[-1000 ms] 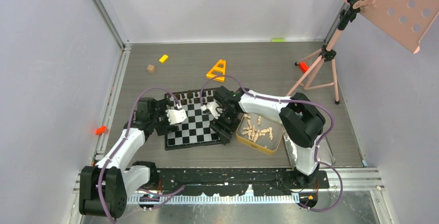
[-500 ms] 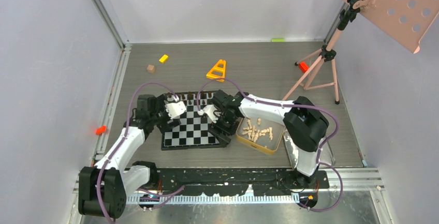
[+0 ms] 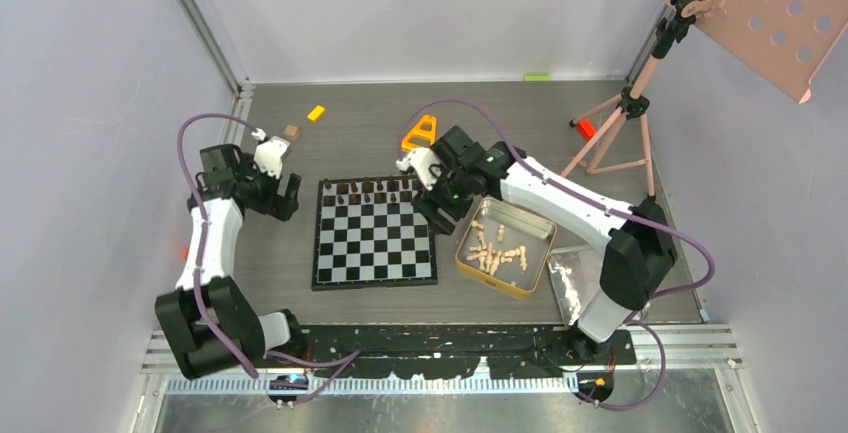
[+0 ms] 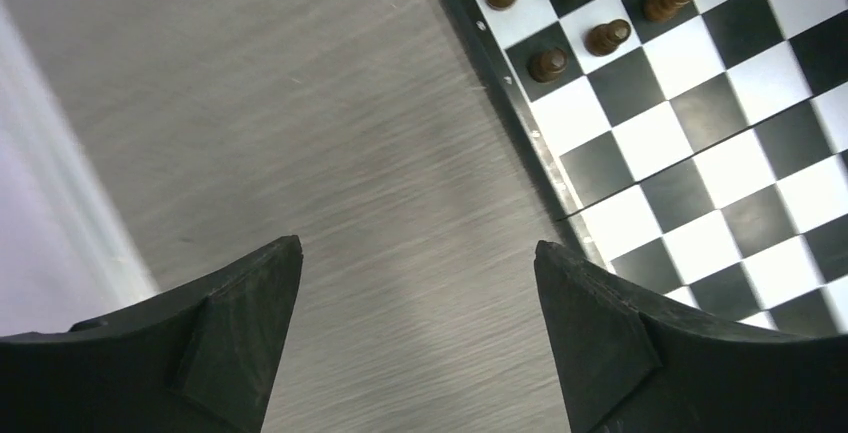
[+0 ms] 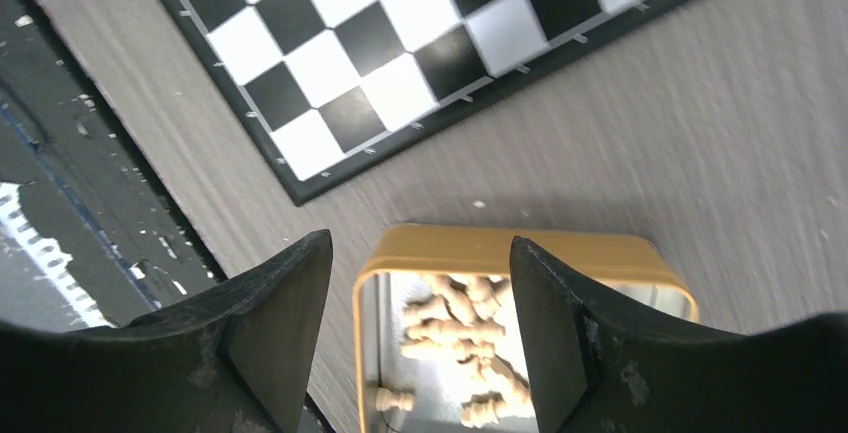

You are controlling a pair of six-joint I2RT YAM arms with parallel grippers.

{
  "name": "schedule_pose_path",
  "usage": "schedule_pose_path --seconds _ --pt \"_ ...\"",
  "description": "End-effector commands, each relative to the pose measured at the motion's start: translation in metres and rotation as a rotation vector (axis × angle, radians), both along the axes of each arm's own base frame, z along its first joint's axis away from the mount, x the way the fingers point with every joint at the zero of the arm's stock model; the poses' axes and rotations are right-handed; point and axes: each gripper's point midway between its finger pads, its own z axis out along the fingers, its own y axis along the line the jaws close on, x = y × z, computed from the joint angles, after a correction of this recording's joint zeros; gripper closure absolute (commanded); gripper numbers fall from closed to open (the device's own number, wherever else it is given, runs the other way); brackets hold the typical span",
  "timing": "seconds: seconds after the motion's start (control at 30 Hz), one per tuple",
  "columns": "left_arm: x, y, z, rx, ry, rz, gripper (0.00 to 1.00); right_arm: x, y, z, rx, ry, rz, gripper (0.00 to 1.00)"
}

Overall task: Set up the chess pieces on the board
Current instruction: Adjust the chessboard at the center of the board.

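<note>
The checkered board (image 3: pixel 375 245) lies mid-table, with dark brown chess pieces (image 3: pixel 368 191) standing along its far rows. Pale chess pieces (image 3: pixel 497 251) lie heaped in a gold tin (image 3: pixel 535 271) to the right of the board. My left gripper (image 3: pixel 284 196) hangs open over bare table just left of the board's far left corner. In the left wrist view the left gripper (image 4: pixel 415 263) holds nothing, and the board (image 4: pixel 700 153) with its dark pieces (image 4: pixel 548 63) is at upper right. My right gripper (image 5: pixel 420 263) is open and empty above the tin's rim (image 5: pixel 500 246), with pale pieces (image 5: pixel 455 318) below.
An orange A-shaped frame (image 3: pixel 420 133), a yellow block (image 3: pixel 316 113) and a small wooden cube (image 3: pixel 291 133) lie beyond the board. A pink tripod (image 3: pixel 620 128) with a perforated panel stands at far right, a red object (image 3: pixel 587 129) by its foot. A silver tray (image 3: pixel 568 278) lies beside the tin.
Both arms have drawn back off the board: the left to just off its far left corner, the right to just past its far right corner by the tin. The left jaws have narrowed slightly.
</note>
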Motion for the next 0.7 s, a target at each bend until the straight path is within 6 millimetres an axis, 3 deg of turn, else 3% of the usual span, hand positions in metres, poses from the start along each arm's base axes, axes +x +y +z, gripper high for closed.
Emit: schedule_pose_path --seconds 0.0,0.23,0.5,0.67 --pt "-0.009 -0.011 -0.022 -0.214 0.212 0.183 0.13 0.019 -0.032 0.020 -0.002 -0.045 -0.098 0.28" --pt "-0.004 -0.032 -0.039 -0.403 0.383 0.215 0.19 0.024 -0.064 0.022 0.017 -0.046 -0.187 0.29" --pt "-0.010 -0.037 -0.071 -0.441 0.540 0.193 0.36 0.025 -0.081 0.009 0.011 -0.023 -0.229 0.29" --pt "-0.011 -0.048 -0.081 -0.466 0.592 0.166 0.40 0.028 -0.091 0.011 0.016 -0.029 -0.258 0.29"
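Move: The chessboard's middle lies roughly 17 cm to the right of the left hand, 5 cm back and 13 cm below; the brown pieces along its far side centre about 16 cm right and 5 cm ahead, and the wooden block stands some 19 cm straight ahead. For the right hand the white pieces in the gold tin are about 12 cm right and 4 cm back, with the chessboard's middle 12 cm left and level with it. The left hand sinks about 9 cm while edging 3 or 4 cm right towards the chessboard's left edge, tipping and rolling until the fingers point more steeply down and drawing them together by about a third, still open beside the edge with no touch to be seen. Meanwhile the right hand leaves the board's right side and travels about 9 cm right until it hangs over the tin of white pieces, going a little forward at first, turning slightly clockwise and keeping its fingers open. ##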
